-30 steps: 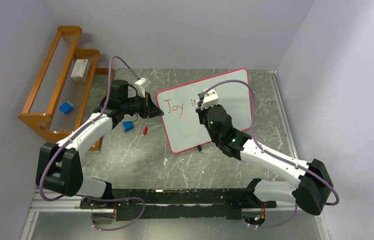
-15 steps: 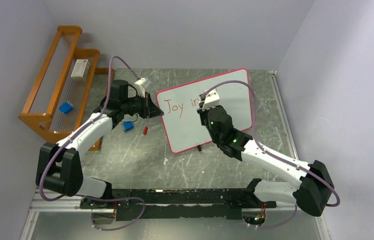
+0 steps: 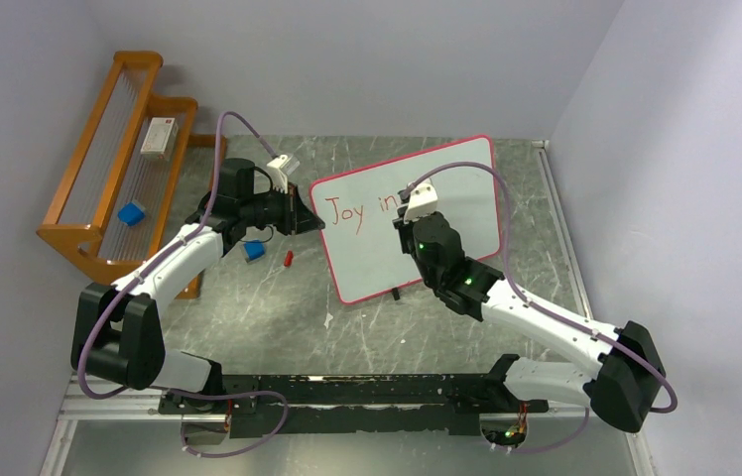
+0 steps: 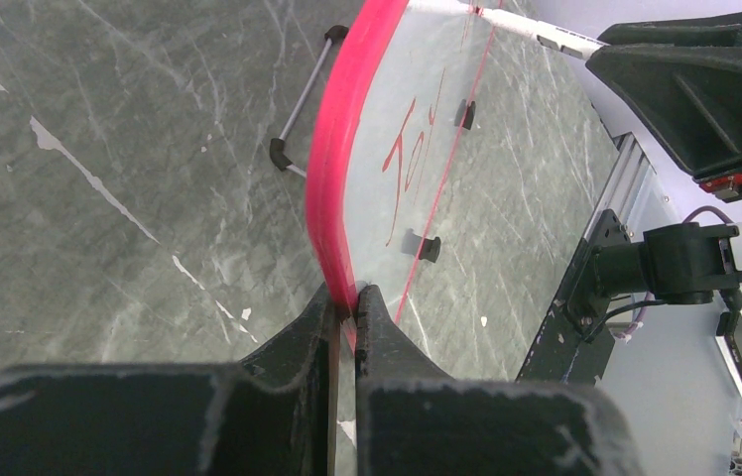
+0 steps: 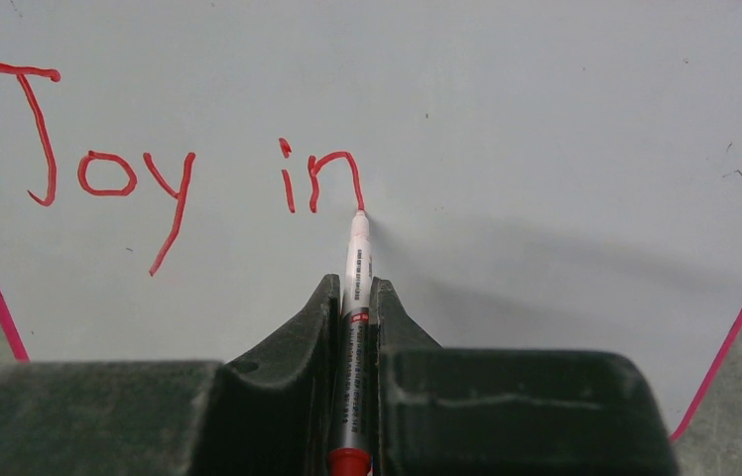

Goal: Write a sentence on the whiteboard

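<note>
The whiteboard [image 3: 456, 183] stands tilted on its small black feet at the table's middle back, with "Joy in" written on it in red. My left gripper [image 3: 308, 220] is shut on the board's red left edge [image 4: 332, 178], the fingertips [image 4: 346, 300] pinching the border. My right gripper [image 3: 409, 211] is shut on a white and red marker [image 5: 356, 258]. The marker's tip touches the whiteboard [image 5: 546, 129] at the foot of the "n". In the right wrist view the right gripper [image 5: 352, 290] holds the marker upright between its fingers.
A wooden rack [image 3: 99, 188] stands at the left wall with a white box [image 3: 158, 135] and a blue block [image 3: 131, 213] on it. A blue object [image 3: 254, 251] and a small red cap [image 3: 289, 258] lie left of the board. Walls close in left and right.
The right gripper has drawn the marker a little right and down, and the "n" after "i" now shows whole. The left gripper has not moved.
</note>
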Controlling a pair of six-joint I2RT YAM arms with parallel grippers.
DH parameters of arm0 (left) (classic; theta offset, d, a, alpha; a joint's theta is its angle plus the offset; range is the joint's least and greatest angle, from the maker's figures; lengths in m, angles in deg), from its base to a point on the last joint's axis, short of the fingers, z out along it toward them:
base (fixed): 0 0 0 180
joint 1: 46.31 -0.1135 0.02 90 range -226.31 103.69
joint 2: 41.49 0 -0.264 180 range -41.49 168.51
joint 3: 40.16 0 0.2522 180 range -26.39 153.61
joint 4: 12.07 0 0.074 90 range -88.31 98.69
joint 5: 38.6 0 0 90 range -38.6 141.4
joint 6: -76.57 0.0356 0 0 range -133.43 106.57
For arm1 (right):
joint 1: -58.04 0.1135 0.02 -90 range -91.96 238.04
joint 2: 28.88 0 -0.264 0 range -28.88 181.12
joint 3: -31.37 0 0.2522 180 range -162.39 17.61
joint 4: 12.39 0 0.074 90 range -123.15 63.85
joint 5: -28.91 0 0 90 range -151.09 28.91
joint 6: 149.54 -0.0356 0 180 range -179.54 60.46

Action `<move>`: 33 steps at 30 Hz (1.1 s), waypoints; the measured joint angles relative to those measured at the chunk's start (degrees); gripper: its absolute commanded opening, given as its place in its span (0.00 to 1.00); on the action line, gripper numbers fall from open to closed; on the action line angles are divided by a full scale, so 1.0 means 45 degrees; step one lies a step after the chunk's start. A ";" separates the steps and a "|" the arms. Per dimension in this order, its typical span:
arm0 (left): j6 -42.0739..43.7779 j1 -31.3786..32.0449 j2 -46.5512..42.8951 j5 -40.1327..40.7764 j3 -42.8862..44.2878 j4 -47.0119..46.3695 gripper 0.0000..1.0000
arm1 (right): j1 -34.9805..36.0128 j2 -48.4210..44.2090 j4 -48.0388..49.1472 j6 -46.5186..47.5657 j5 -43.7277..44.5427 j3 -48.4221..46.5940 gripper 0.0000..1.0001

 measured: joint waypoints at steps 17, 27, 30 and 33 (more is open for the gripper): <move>-0.0005 0.0000 0.0000 0.0005 0.0000 0.0000 0.05 | 0.0665 -0.1496 0.0024 0.0330 -0.0175 0.0568 0.00; -0.0010 0.0000 0.0000 0.0024 0.0000 0.0000 0.05 | 0.1778 -0.2409 0.0291 0.0636 -0.0155 0.1681 0.00; -0.0015 0.0000 0.0000 0.0039 0.0000 -0.0005 0.05 | 0.2132 -0.2467 0.0447 0.0782 -0.0146 0.2035 0.00; -0.0019 0.0000 0.0000 0.0039 0.0000 -0.0005 0.05 | 0.2560 -0.2443 0.0622 0.0918 -0.0121 0.2322 0.00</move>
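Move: The right hand holds the marker with its tip at the foot of the "n". "in" is about 5 cm ahead, 3 cm left and level; "Joy" is 3 cm ahead, 12 cm left and level. The blank board under "Joy" lies some 13 cm left, 2 cm back and 6 cm below this hand; from the left hand, it is about 5 cm right, 1 cm back and 2 cm lower. Back off the board goes the right hand, about 6.5 cm in all, lifting the marker tip from the foot of the "n". It first rises some 2 cm, then sinks 3 cm and drifts about 2.5 cm left, turning counter-clockwise some 15 degrees towards the blank space under "Joy". Its fingers keep the marker; the left hand still pinches the board's left edge. ##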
